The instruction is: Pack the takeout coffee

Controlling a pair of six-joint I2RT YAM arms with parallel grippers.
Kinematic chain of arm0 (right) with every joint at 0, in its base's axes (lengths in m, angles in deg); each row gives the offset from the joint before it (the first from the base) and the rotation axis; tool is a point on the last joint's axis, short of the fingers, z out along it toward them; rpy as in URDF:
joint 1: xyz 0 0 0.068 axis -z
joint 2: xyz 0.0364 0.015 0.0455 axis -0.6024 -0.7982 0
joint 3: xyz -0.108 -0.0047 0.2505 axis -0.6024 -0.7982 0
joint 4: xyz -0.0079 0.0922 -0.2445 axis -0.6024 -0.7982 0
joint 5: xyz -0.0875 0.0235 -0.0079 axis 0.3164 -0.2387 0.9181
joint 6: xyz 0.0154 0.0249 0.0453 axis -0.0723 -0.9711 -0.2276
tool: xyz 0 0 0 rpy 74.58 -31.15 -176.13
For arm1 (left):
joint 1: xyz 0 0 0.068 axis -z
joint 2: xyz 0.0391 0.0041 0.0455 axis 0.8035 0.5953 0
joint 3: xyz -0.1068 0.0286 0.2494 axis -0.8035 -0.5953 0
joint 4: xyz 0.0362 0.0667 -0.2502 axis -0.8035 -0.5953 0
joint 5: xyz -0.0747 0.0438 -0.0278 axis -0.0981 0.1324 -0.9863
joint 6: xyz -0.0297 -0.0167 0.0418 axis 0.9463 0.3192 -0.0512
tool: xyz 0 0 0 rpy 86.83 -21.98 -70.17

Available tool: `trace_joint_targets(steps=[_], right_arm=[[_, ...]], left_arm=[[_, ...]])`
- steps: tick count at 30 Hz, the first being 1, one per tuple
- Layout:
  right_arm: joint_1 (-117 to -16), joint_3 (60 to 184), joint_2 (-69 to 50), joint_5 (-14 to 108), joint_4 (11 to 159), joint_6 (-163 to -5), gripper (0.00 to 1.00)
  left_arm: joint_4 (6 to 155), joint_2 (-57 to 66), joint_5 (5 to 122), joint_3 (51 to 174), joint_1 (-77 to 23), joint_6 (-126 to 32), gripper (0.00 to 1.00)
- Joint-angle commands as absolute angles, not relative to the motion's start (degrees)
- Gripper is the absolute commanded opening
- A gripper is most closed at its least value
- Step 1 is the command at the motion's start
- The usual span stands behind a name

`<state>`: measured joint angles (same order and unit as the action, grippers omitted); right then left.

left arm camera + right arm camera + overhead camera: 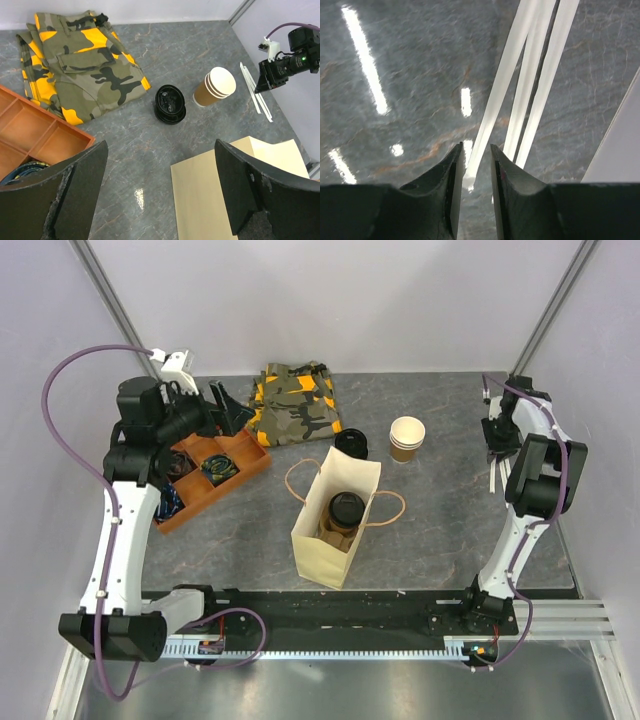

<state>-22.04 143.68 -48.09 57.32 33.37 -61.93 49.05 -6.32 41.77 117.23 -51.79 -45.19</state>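
The takeout coffee (345, 510), a brown cup under a black lid, stands upright inside the open cream paper bag (318, 550) at the table's middle. In the left wrist view only the outer side of the bag (210, 195) shows. My left gripper (225, 405) hangs open and empty at the back left, high above the table (160, 200). My right gripper (493, 452) points down at the far right edge. Its jaws (476, 150) stand narrowly apart around the tip of one white stick (505, 75), with a gap still showing on each side.
A loose black lid (351, 441) and a stack of lidless tan cups (407, 437) sit behind the bag. A folded camouflage cloth (295, 402) lies at the back. An orange divided tray (215, 480) is on the left. Three white sticks (493, 478) lie by the right wall.
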Motion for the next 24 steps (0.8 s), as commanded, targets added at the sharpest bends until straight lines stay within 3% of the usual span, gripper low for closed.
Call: trace_joint_targets(steps=[1, 19, 22, 23, 24], right_arm=[[-20.43, 148.13, -52.24, 57.59, 34.34, -60.59, 0.34], [-19.64, 148.93, -57.70, 53.55, 37.41, -59.70, 0.28], [-19.64, 149.11, -58.75, 53.63, 38.20, -60.14, 0.21], [-19.64, 149.19, -58.84, 53.46, 38.11, -60.32, 0.09], [-19.64, 149.37, -58.93, 53.02, 38.03, -60.67, 0.03]], left_arm=[[49.58, -4.78, 41.64, 118.42, -52.06, -46.93, 0.93], [47.92, -3.72, 40.76, 117.28, -52.06, -50.27, 0.93], [47.56, -3.72, 40.67, 117.10, -52.06, -50.88, 0.93], [47.39, -3.63, 40.85, 117.10, -52.06, -50.97, 0.93], [47.39, -3.81, 40.85, 117.10, -52.06, -51.15, 0.93]])
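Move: The leftmost of the three white straws, lying roughly fore and aft, has its middle about 4 cm below the right hand and 2 cm to its right, neither ahead nor back. The other two straws lie side by side some 3 cm farther right, level with it. The stacked cups stand about 24 cm to the right hand's left, level ahead and in height. From the left hand, that straw is some 62 cm right, 8 cm ahead and 35 cm below. The leftmost straw gets pinched between the right fingertips: the hand, pointing down, sinks about 4 cm and shifts 2 cm right onto it, then creeps 1 cm forward low over the table as the part-open fingers close nearly shut across the straw. The left hand, wide open, sinks some 2 cm well away from this. ##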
